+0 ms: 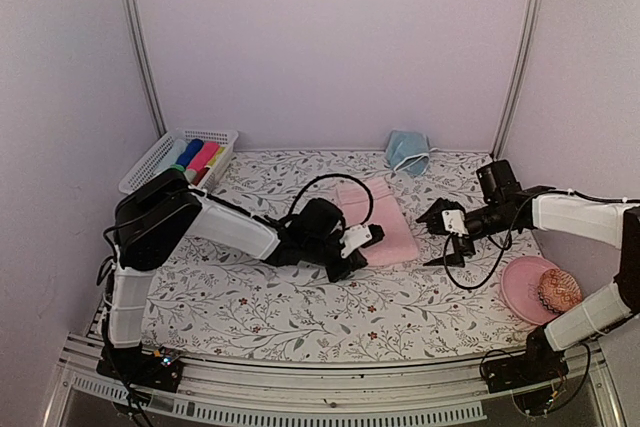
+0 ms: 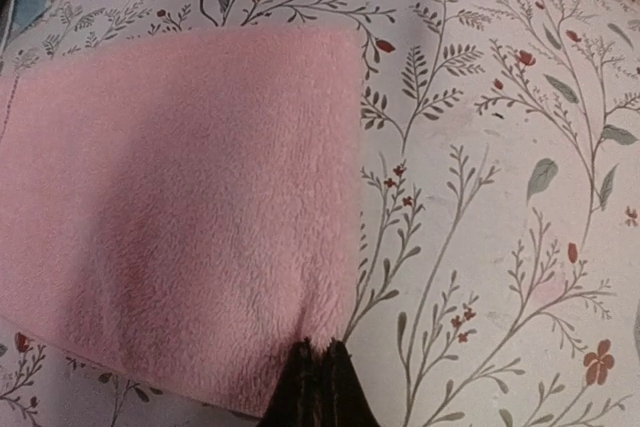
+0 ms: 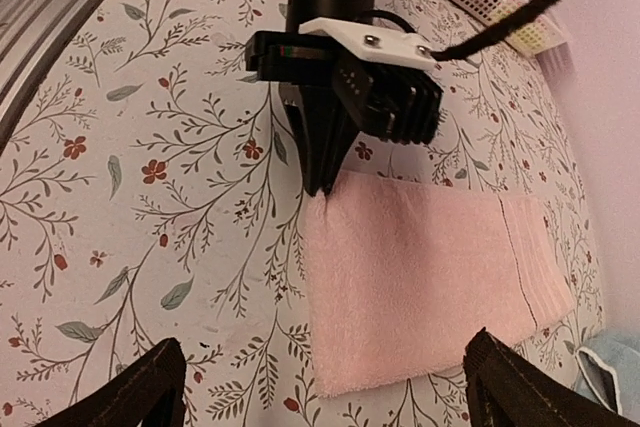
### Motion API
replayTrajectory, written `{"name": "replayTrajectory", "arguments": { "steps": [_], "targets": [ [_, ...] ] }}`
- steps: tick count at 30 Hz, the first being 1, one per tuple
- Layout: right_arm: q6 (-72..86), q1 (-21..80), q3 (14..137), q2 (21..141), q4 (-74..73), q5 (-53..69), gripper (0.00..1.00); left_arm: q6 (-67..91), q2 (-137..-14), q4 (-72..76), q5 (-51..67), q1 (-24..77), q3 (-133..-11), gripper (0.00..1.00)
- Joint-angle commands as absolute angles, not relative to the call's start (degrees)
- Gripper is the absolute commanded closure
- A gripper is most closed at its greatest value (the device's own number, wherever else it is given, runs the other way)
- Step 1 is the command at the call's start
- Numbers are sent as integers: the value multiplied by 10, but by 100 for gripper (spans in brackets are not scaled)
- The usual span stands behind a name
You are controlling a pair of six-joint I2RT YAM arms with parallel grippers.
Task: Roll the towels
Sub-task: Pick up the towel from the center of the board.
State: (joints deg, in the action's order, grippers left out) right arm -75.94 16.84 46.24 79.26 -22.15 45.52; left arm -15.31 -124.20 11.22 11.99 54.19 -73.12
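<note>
The pale pink towel [image 1: 378, 225] lies flat on the flowered table, filling the left of the left wrist view [image 2: 180, 197]. My left gripper [image 1: 366, 238] is shut on its near corner; the black fingertips [image 2: 320, 355] pinch the edge, and a small crease runs up from them. The right wrist view also shows that gripper [image 3: 326, 179] at the towel [image 3: 420, 277] corner. My right gripper [image 1: 428, 240] stands wide open just right of the pink towel, raised over the table, with nothing between its fingers [image 3: 150, 387]. The light blue face mask [image 1: 407, 150] lies crumpled at the back wall.
A white basket [image 1: 150, 162] with coloured cloth tubes sits at the back left. Near the right arm's base is a round pink plate [image 1: 520, 287] with a small round object on it. Black cables loop over the table by both wrists.
</note>
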Motion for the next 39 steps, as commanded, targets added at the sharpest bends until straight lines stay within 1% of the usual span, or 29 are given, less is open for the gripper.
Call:
{"name": "replayTrajectory", "arguments": {
  "steps": [1,4,11,19,24,27,31,32,34,37,39],
  "targets": [
    [-813,213,456,826,-139,401,6,-86,-1221,136,212,519,-720,100],
    [-800,228,434,848,-88,362,7,-62,-1219,141,237,506,-718,100],
    [-795,234,386,872,1,325,8,-11,-1225,157,304,471,-717,100],
    [-794,263,333,897,141,257,13,16,-1232,162,328,460,-727,100],
    [-804,281,308,912,218,198,19,22,-1236,163,337,458,-730,100],
    [-813,288,302,931,246,166,26,22,-1236,162,338,457,-731,100],
    [-825,293,295,948,275,144,29,22,-1235,161,340,456,-730,100],
    [-826,295,294,950,276,143,34,22,-1234,162,340,455,-728,100],
    [-828,298,294,950,275,144,46,21,-1233,162,338,455,-726,100],
    [-828,298,293,941,256,159,75,19,-1234,159,334,454,-724,100],
    [-828,298,296,936,238,169,88,17,-1234,156,332,454,-723,100]
  ]
}}
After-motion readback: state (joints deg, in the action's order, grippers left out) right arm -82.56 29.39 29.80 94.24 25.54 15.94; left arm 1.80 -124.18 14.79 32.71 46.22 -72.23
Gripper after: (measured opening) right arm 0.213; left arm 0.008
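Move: The pink towel's free near-right corner lies about 12 cm below my open right hand, some 4 cm ahead and barely 1 cm to its left. The near-left corner, pinched in my left hand, is roughly 17 cm left of the right hand, 1 cm ahead and 11 cm down; the pink plate is about 24 cm right and 5 cm back. From my left hand the free corner is some 16 cm right and 3 cm ahead, slightly lower. I drop my right hand about 10 cm onto the towel's near-right corner, easing it 4 cm forward and 2 cm left, fingers tipping steeper as the wrist rolls some 30 degrees. Near the bottom I close them from wide to about a third open, the cloth between them. My left hand keeps its pinch, lifting and shifting about 2 cm each up and left, and turning. ##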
